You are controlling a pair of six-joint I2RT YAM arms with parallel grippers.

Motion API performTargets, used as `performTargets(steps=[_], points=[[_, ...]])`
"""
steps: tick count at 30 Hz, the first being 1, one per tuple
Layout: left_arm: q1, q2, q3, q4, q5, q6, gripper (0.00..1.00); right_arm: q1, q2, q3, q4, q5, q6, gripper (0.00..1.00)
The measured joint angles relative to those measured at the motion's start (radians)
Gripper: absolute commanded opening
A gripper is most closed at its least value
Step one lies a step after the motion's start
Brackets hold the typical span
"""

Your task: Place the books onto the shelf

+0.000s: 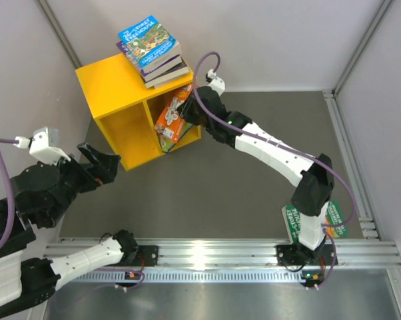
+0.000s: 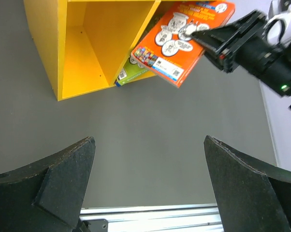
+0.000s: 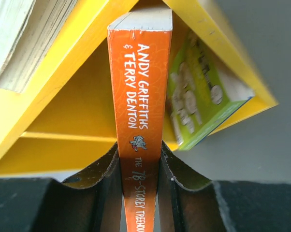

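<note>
The yellow shelf [image 1: 117, 90] lies at the back left with its two compartments facing the arms. My right gripper [image 1: 189, 112] is shut on an orange book [image 1: 173, 113] [image 3: 140, 96], held at the mouth of the right compartment, partly outside it. A lime-green book [image 3: 196, 104] [image 2: 131, 72] leans inside that compartment, beside the orange one [image 2: 184, 36]. Several more books [image 1: 152, 50] are stacked on the shelf's top. My left gripper [image 2: 150, 159] stands open over bare table, short of the shelf [image 2: 87, 48], with nothing between its fingers.
Another book [image 1: 314, 223] lies flat on the table by the right arm's base. A metal rail [image 1: 220, 250] runs along the near edge. Grey walls enclose the table on the left, back and right.
</note>
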Motion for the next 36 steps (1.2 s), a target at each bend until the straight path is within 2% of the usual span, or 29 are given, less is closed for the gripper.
performTargets(steps=[7,13,22,27,36], points=[[0.0,-0.006,0.015,0.0,-0.002,0.011,0.99,0.1,0.047,0.04,-0.005,0.323,-0.128,0.0],[0.0,-0.003,0.015,0.0,0.001,0.033,0.99,0.132,0.103,0.056,0.071,0.473,-0.166,0.0],[0.0,-0.002,0.001,0.0,0.031,0.044,0.99,0.134,0.303,0.171,0.248,0.625,-0.207,0.0],[0.0,0.002,-0.01,-0.002,0.042,0.045,0.99,0.134,0.36,0.183,0.342,0.682,-0.212,0.0],[0.0,0.011,-0.013,-0.006,0.036,0.048,0.99,0.134,0.363,0.051,0.404,0.686,-0.1,0.0]])
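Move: The right hand holds the orange book at the upper mouth of the shelf's right compartment, whose middle lies about 12 cm ahead, 7 cm left and 14 cm below. The green book leans inside, some 8 cm ahead, 5 cm left and 19 cm down; the divider's front edge is roughly 2 cm ahead, 12 cm left and 14 cm down. From the empty left hand, the compartment is about 37 cm ahead, 16 cm right and 24 cm below. Keeping the orange book pinched by its spine, the right hand first twists almost on the spot, then carries the book forward and slightly left into the right compartment, some 6 cm forward while already sinking, its wrist turning about 30 degrees clockwise and the fingers tipping up towards level. With the book between the divider and the leaning green book, it then heads almost straight down, ending about 9 cm lower with the fingers still closed on the spine. ##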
